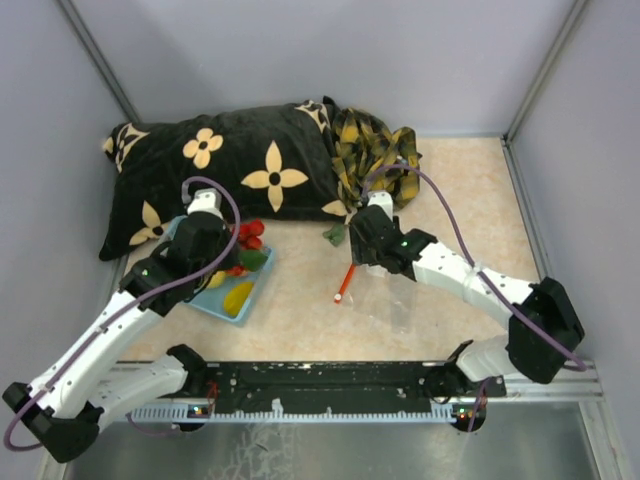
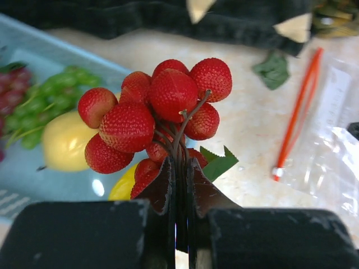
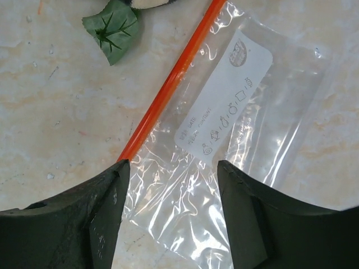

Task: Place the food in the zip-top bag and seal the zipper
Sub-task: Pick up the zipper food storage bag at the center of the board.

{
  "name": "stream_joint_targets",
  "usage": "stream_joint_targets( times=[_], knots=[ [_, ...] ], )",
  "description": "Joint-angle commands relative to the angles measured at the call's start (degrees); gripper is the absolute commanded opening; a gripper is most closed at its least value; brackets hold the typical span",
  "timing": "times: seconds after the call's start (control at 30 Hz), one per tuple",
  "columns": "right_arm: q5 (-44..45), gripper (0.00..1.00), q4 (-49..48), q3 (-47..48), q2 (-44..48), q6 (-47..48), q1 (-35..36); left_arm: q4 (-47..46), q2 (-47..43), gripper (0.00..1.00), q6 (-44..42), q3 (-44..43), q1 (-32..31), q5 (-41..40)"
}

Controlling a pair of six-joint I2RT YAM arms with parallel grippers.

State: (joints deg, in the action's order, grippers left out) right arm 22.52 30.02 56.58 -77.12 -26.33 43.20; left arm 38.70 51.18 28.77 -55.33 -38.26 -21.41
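My left gripper (image 2: pixel 180 168) is shut on the stem of a bunch of red berries (image 2: pixel 162 106), held just above the light-blue basket (image 1: pixel 205 301). A yellow fruit (image 2: pixel 64 140), green grapes (image 2: pixel 50 106), purple grapes (image 2: pixel 14 89) and a yellow piece (image 1: pixel 238 297) lie in the basket. The clear zip-top bag (image 3: pixel 224 157) lies flat on the table, its red-orange zipper (image 3: pixel 168 84) running along its left edge. My right gripper (image 3: pixel 174 168) hovers open over the bag's far corner, one finger by the zipper's end. A loose green leaf (image 3: pixel 114 28) lies beyond the zipper.
A black pillow with cream flowers (image 1: pixel 230 170) and a yellow-black plaid cloth (image 1: pixel 375 150) lie along the back. Grey walls close in the left, right and back. The basket sits at the left, and the bag (image 1: pixel 395 300) lies right of centre.
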Motion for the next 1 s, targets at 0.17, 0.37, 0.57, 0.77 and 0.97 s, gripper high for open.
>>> stream_joint_targets(
  times=[0.17, 0.37, 0.57, 0.77, 0.97],
  knots=[
    [-0.2, 0.65, -8.9, -1.6, -5.2, -1.4, -0.4, 21.7, -3.6, 0.0, 10.2, -2.1, 2.7, -6.8],
    [0.1, 0.65, -9.5, -0.5, -9.6, -1.8, -0.4, 19.8, -6.1, 0.09, 13.7, 3.0, 2.7, -4.5],
    [2.8, 0.65, -9.6, 1.5, -14.9, -3.1, -0.4, 14.0, -9.0, 0.2, 14.1, 8.5, 2.7, -2.3],
    [5.2, 0.65, -11.4, 2.6, -17.1, -4.7, -0.4, 13.3, -9.5, 0.37, 13.5, 8.4, 2.8, -2.6],
    [7.6, 0.65, -11.7, 5.1, -22.7, -5.9, -1.1, 13.1, -12.2, 0.63, 12.4, 7.0, 2.7, -2.8]
  ],
)
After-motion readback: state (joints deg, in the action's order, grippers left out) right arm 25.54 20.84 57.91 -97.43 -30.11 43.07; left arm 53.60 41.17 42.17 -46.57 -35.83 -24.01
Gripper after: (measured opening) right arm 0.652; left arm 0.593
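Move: The left hand, high up with the red fruit bunch, has the middle of the blue basket about 12 cm to its left, 1 cm ahead and 19 cm down; the yellow fruit in the basket's near right corner is 5 cm left, 4 cm back. From the empty right hand, the bag's orange zipper strip centres 4 cm ahead, 2 cm left and 13 cm below, its clear pouch 3 cm right, and the loose green leaf 9 cm ahead, 7 cm left. Down some 9 cm and slightly forward, the right hand goes with its fingers staying open towards the zipper strip, ending close above the bag. The left hand swings back and left over the basket's near right part, turning a little counter-clockwise and tipping farther down, sinks about 7 cm in all and opens its fingers, letting go of the red fruit bunch. ##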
